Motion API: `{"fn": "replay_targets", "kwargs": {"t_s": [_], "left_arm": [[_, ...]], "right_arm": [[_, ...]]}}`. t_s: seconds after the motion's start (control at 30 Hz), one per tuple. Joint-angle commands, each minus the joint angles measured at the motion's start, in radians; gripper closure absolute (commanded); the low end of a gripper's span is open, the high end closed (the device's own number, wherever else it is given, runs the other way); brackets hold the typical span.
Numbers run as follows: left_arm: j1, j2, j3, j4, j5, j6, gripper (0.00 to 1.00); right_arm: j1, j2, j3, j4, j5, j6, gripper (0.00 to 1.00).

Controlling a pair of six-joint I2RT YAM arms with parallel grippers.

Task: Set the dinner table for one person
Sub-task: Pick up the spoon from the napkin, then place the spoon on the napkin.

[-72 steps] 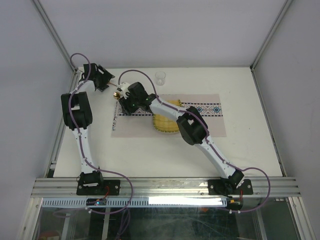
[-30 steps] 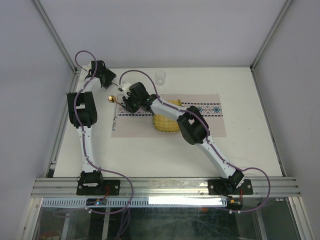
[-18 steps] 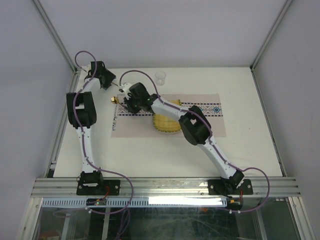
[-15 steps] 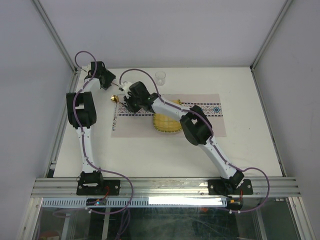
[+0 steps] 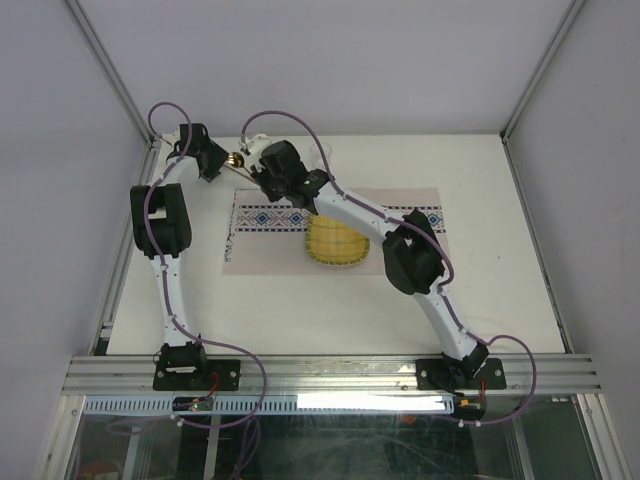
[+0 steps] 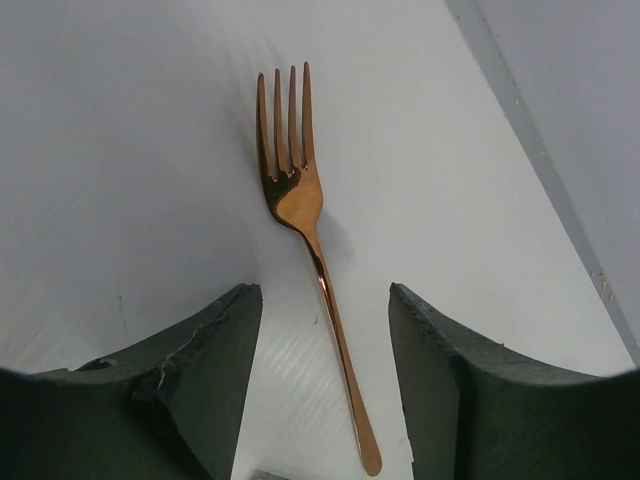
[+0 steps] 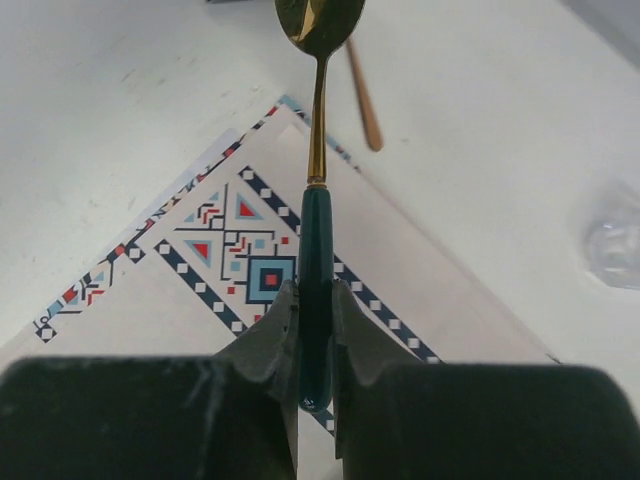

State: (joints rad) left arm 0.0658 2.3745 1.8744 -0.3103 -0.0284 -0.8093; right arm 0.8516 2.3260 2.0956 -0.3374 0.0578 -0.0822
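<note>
A copper fork (image 6: 298, 195) lies flat on the white dinner table (image 5: 480, 290), tines pointing away. My left gripper (image 6: 325, 310) hangs open over it, one finger on each side of the handle and not touching it. My right gripper (image 7: 315, 300) is shut on the dark teal handle of a spoon (image 7: 316, 225), and the gold bowl (image 5: 237, 158) points toward the left gripper (image 5: 205, 160). In the top view the right gripper (image 5: 268, 168) is just past the placemat's far left corner. The fork's handle end (image 7: 364, 105) shows beyond the spoon.
A pale placemat (image 5: 400, 245) with a blue-red patterned band (image 7: 225, 235) lies mid-table, and a ribbed yellow plate (image 5: 337, 243) sits on it. A clear cup (image 7: 615, 240) stands on the table behind the mat. A metal rail (image 5: 130, 250) runs along the left edge.
My right arm has carried the spoon from over the mat's left end toward the far left corner, uncovering the patterned band. The left gripper has stayed almost still.
</note>
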Motion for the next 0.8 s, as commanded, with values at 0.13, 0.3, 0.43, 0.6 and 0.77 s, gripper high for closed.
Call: {"fn": "replay_targets", "kwargs": {"t_s": [0.13, 0.3, 0.43, 0.6, 0.77], "left_arm": [[0.013, -0.046, -0.045, -0.086, -0.024, 0.038, 0.43], [0.016, -0.056, -0.062, -0.083, -0.02, 0.043, 0.43], [0.019, -0.065, -0.071, -0.081, -0.015, 0.044, 0.43], [0.021, -0.076, -0.078, -0.079, -0.01, 0.042, 0.43], [0.02, -0.09, -0.091, -0.078, -0.01, 0.044, 0.43]], "right_arm": [[-0.026, -0.176, -0.009, -0.056, 0.25, -0.004, 1.0], [-0.055, -0.251, -0.105, -0.063, 0.321, 0.051, 1.0], [-0.088, -0.298, -0.172, -0.089, 0.377, 0.091, 1.0], [-0.133, -0.378, -0.277, -0.13, 0.449, 0.144, 1.0], [-0.202, -0.49, -0.426, -0.135, 0.444, 0.211, 1.0]]}}
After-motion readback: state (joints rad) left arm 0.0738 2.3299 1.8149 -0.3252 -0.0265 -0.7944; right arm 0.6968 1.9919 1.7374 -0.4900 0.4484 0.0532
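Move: The right hand, pinching the spoon by its handle, is probably bound for the bare napkin right of the yellow dish, some 33 cm to its right, 5 cm back and 12 below. The dish lies about 19 cm right, 6 back, 12 below; the glass 15 cm ahead, 15 right and 9 below. From the left hand, that bare patch is roughly 48 cm right, 22 back and 2 below. Rightward in a sweep of about 19 cm, the right hand carries the spoon from over the napkin's left end to above the far edge of the dish, first rising about 5 cm, then sinking roughly 3. The wrist swings about 30 degrees clockwise, bringing the spoon from pointing forward-left to nearly straight forward; the fingers keep their pinch on the green handle. ##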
